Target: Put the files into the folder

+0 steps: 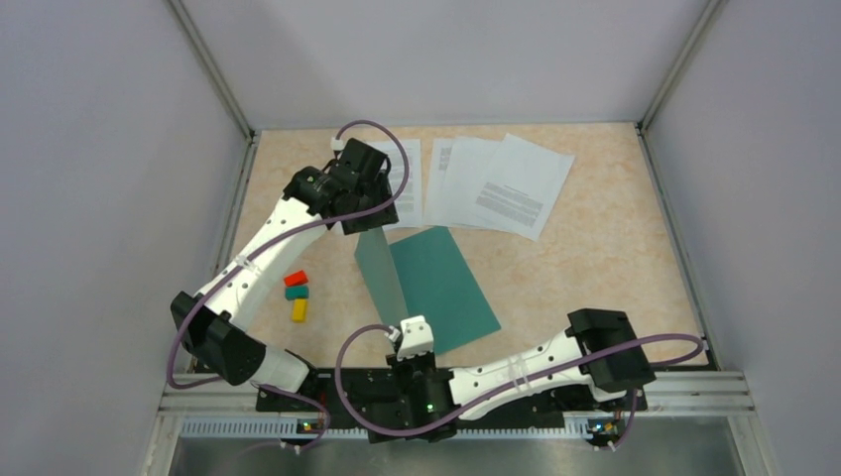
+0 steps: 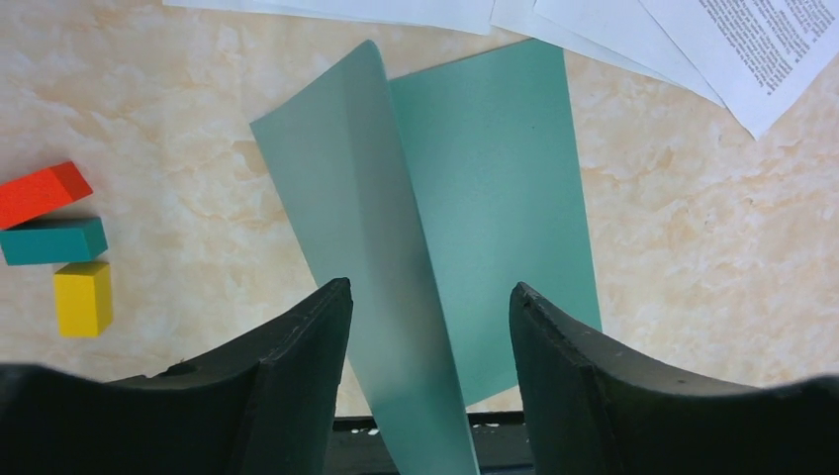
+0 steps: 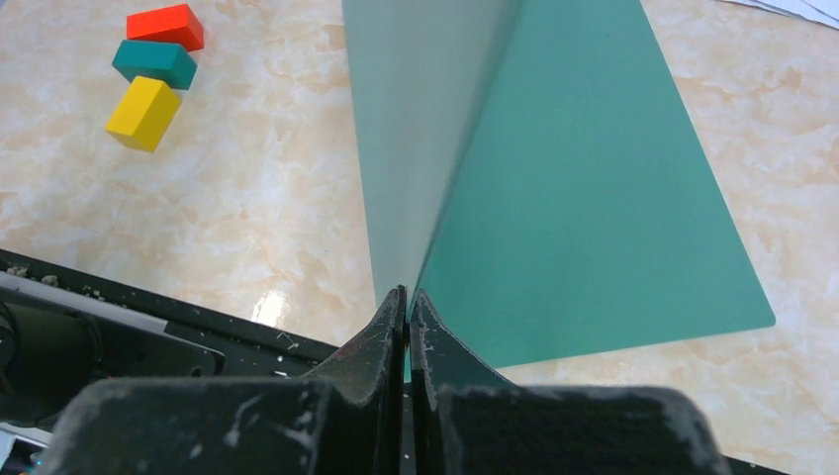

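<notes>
The teal-green folder (image 1: 441, 283) lies mid-table with its front cover (image 1: 379, 270) lifted upright. My right gripper (image 1: 413, 335) is shut on the folder cover's near edge; in the right wrist view the thin cover (image 3: 416, 129) runs up out of the gripper (image 3: 408, 297). My left gripper (image 2: 430, 307) is open. It hangs over the cover's far end (image 2: 366, 208), which passes between its fingers without touching either. The files (image 1: 501, 183), several white printed sheets, lie fanned out behind the folder. One sheet (image 1: 405, 188) is partly under the left arm.
Red (image 1: 296, 279), teal (image 1: 297, 293) and yellow (image 1: 299, 309) blocks lie in a column left of the folder. The enclosure's walls stand close to the table's left, right and far sides. A black rail (image 1: 476, 397) runs along the near edge.
</notes>
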Robot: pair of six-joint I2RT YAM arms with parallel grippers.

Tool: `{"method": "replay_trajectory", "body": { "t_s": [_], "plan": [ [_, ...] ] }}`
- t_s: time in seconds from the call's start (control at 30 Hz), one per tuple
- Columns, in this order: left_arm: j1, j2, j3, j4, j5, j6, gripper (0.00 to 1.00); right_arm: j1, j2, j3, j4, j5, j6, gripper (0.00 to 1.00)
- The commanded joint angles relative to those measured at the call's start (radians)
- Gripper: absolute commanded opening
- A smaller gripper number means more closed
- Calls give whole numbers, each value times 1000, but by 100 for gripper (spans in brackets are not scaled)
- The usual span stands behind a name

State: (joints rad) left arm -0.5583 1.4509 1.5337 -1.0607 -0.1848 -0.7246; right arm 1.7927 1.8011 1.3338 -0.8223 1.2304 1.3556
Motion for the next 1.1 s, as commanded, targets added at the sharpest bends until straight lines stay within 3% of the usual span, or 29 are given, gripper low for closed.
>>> {"method": "replay_trajectory", "body": {
  "t_s": [0.0,0.23,0.27,0.4,0.5,0.6,0.73,0.9,1.07],
  "plan": [
    [-3,-16,3,0,-43,19,60,18,14,57,-58,37,-26,0],
    [-2,-28,-3,11,-30,54,27,29,-7,58,-81,23,-31,2],
    [-2,-33,-7,12,-26,56,22,30,-10,59,-81,16,-37,11],
    [-3,-66,-24,18,-10,72,6,46,-44,78,-79,-17,-93,67],
    [-2,-90,-27,21,15,79,0,46,-90,90,-22,-93,-225,85],
    [-2,-123,-42,55,59,81,0,47,-176,64,89,-218,-355,89],
    [0,-170,-64,110,110,54,0,46,-337,-38,184,-317,-385,92],
    [-1,-173,-66,156,212,-23,0,-12,-549,-167,187,-366,-302,99],
    [8,-198,-139,270,268,-148,0,-179,-676,-276,117,-471,-206,99]
  ]
}}
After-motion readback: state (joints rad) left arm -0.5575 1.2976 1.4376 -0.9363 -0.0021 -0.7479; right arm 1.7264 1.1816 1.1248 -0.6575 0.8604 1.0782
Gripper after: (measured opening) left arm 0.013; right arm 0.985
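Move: Between the left hand's open fingers, about 1 cm below its hand point, stands the raised free edge of the folder cover. The folder base lies some 11 cm right, 2 cm back and 20 cm down; the red block 21 cm left, level; the left paper stack 26 cm ahead. The right hand still pinches the cover's near corner, with the folder base 14 cm ahead, 5 cm right and 12 cm below, and the yellow block 9 cm ahead, 24 cm left. Closing on the cover's free edge, the left hand almost stays in place until it pinches it, then lifts about 3 cm while drawing back and then right. The right fingers open as the left's shut and let go of the near corner; that hand backs off 4 cm, then climbs some 10 cm, swinging right and forward again over the folder, tilting about 25 degrees. ##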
